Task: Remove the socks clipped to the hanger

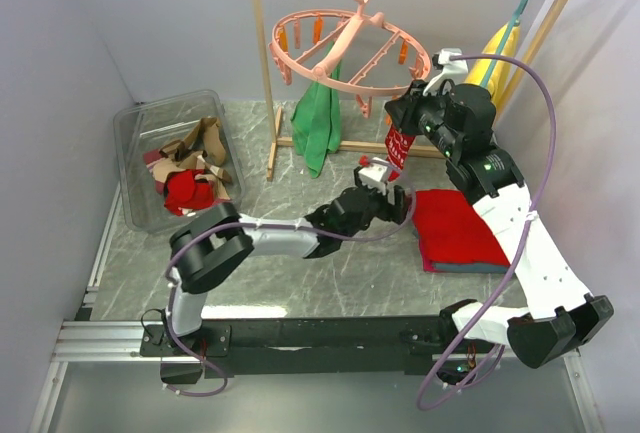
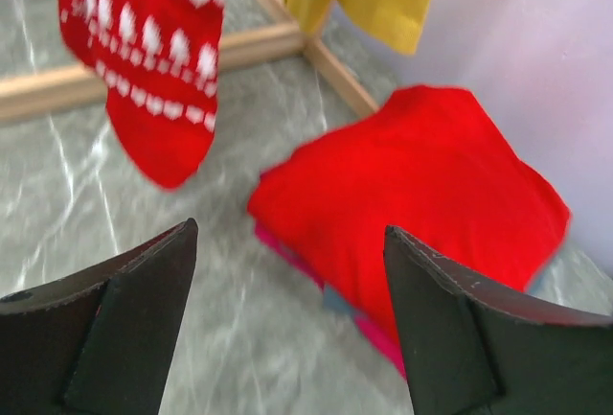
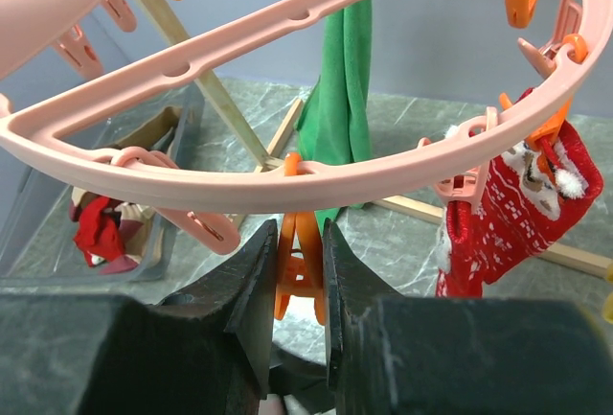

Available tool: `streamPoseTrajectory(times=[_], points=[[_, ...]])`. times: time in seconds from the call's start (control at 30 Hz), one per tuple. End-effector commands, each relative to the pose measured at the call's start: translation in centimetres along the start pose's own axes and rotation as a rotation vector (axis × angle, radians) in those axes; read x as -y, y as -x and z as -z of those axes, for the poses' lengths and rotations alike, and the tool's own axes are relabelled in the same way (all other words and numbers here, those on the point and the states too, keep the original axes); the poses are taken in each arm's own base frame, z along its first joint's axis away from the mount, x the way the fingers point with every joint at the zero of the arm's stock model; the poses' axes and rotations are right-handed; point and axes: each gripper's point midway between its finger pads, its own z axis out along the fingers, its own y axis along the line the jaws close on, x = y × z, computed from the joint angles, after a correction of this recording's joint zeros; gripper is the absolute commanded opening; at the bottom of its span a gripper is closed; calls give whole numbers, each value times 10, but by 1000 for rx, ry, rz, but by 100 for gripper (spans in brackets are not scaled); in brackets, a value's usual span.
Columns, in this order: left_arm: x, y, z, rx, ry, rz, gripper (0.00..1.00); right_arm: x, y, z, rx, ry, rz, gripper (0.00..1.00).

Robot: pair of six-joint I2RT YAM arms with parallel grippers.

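The salmon-pink hanger hangs from a wooden rack's rail. In the right wrist view its ring runs just above my right gripper, which is shut on an orange clip peg under the rim. No sock shows in that peg. A red sock with white patterns hangs clipped to the ring to the right; it also shows as a red sock from above. My left gripper is low over the table below it, open with nothing between its fingers. That patterned sock hangs ahead of it to the left.
A clear bin at the left holds several red and tan socks. A long green cloth hangs from the ring. A folded red cloth lies on the table by the left gripper. Yellow cloth hangs at the right, and the rack's wooden base bars lie close.
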Motion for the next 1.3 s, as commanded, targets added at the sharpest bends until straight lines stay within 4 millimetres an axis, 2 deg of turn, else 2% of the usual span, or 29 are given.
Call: streamPoseTrajectory(times=[0.0, 0.03, 0.07, 0.1, 0.13, 0.2, 0.23, 0.3, 0.37, 0.4, 0.43, 0.5, 0.53, 0.6, 0.8, 0.93, 1.07, 1.13, 1.17, 1.2, 1.27], points=[[-2, 22, -26, 93, 21, -92, 83, -10, 18, 18, 47, 17, 20, 0], [-2, 29, -32, 115, 31, -99, 83, -11, 18, 19, 49, 22, 22, 0], [-8, 30, -35, 123, 63, -119, 82, -13, 17, 20, 49, 25, 25, 0], [-11, 23, -41, 110, 74, -130, 82, -14, 18, 19, 49, 25, 26, 0], [-11, 28, -46, 118, 83, -134, 81, -15, 18, 20, 51, 27, 27, 0], [-22, 24, -54, 120, 121, -140, 78, -17, 17, 21, 48, 29, 31, 0], [-21, 29, -58, 131, 121, -142, 77, -17, 17, 21, 48, 29, 32, 0], [-29, 26, -64, 133, 142, -141, 70, -19, 17, 21, 47, 30, 36, 0], [-32, 32, -71, 140, 152, -136, 66, -20, 17, 22, 49, 30, 40, 0], [-35, 28, -75, 135, 165, -137, 66, -21, 15, 21, 45, 33, 40, 0], [-34, 34, -78, 148, 161, -131, 65, -21, 16, 21, 48, 32, 43, 0], [-38, 30, -82, 137, 167, -137, 61, -21, 15, 21, 45, 32, 45, 0], [-40, 35, -85, 144, 170, -132, 59, -22, 15, 22, 45, 32, 46, 0], [-41, 33, -88, 134, 165, -132, 52, -23, 15, 22, 45, 34, 48, 0], [-39, 34, -82, 112, 135, -121, 24, -27, 15, 24, 47, 40, 54, 0], [-28, 40, -76, 81, 92, -107, 6, -28, 16, 23, 44, 43, 49, 1], [-8, 57, -64, 59, 14, -62, 1, -29, 18, 26, 37, 41, 44, 4], [0, 53, -57, 28, -22, -37, 1, -30, 21, 27, 39, 39, 33, 8], [6, 59, -52, 24, -43, -28, 1, -30, 20, 28, 28, 36, 30, 10], [15, 56, -48, 4, -77, -24, 1, -31, 23, 28, 30, 37, 22, 13], [22, 60, -39, -17, -89, -27, 1, -30, 20, 28, 7, 31, 19, 13]])
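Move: The red sock still clipped to the hanger hangs about 9 cm ahead of the open left hand and 2 cm to its right, its middle some 7 cm above the hand. The folded red cloth lies roughly 5 cm ahead, 15 cm right and 15 cm below. From the right hand, which already grips an orange clip on the rim, that sock is about 6 cm ahead, 6 cm right and 10 cm below. Forward and a little to its right, the left hand slides some 10 cm to the sock's lower part, swinging about 10 degrees counter-clockwise and then undoing most of that; its fingers shut from wide and pinch the cloth, and it draws back about 3 cm, rising slightly at the end. The right hand keeps the orange clip pinched, easing back and left about 2 cm. ##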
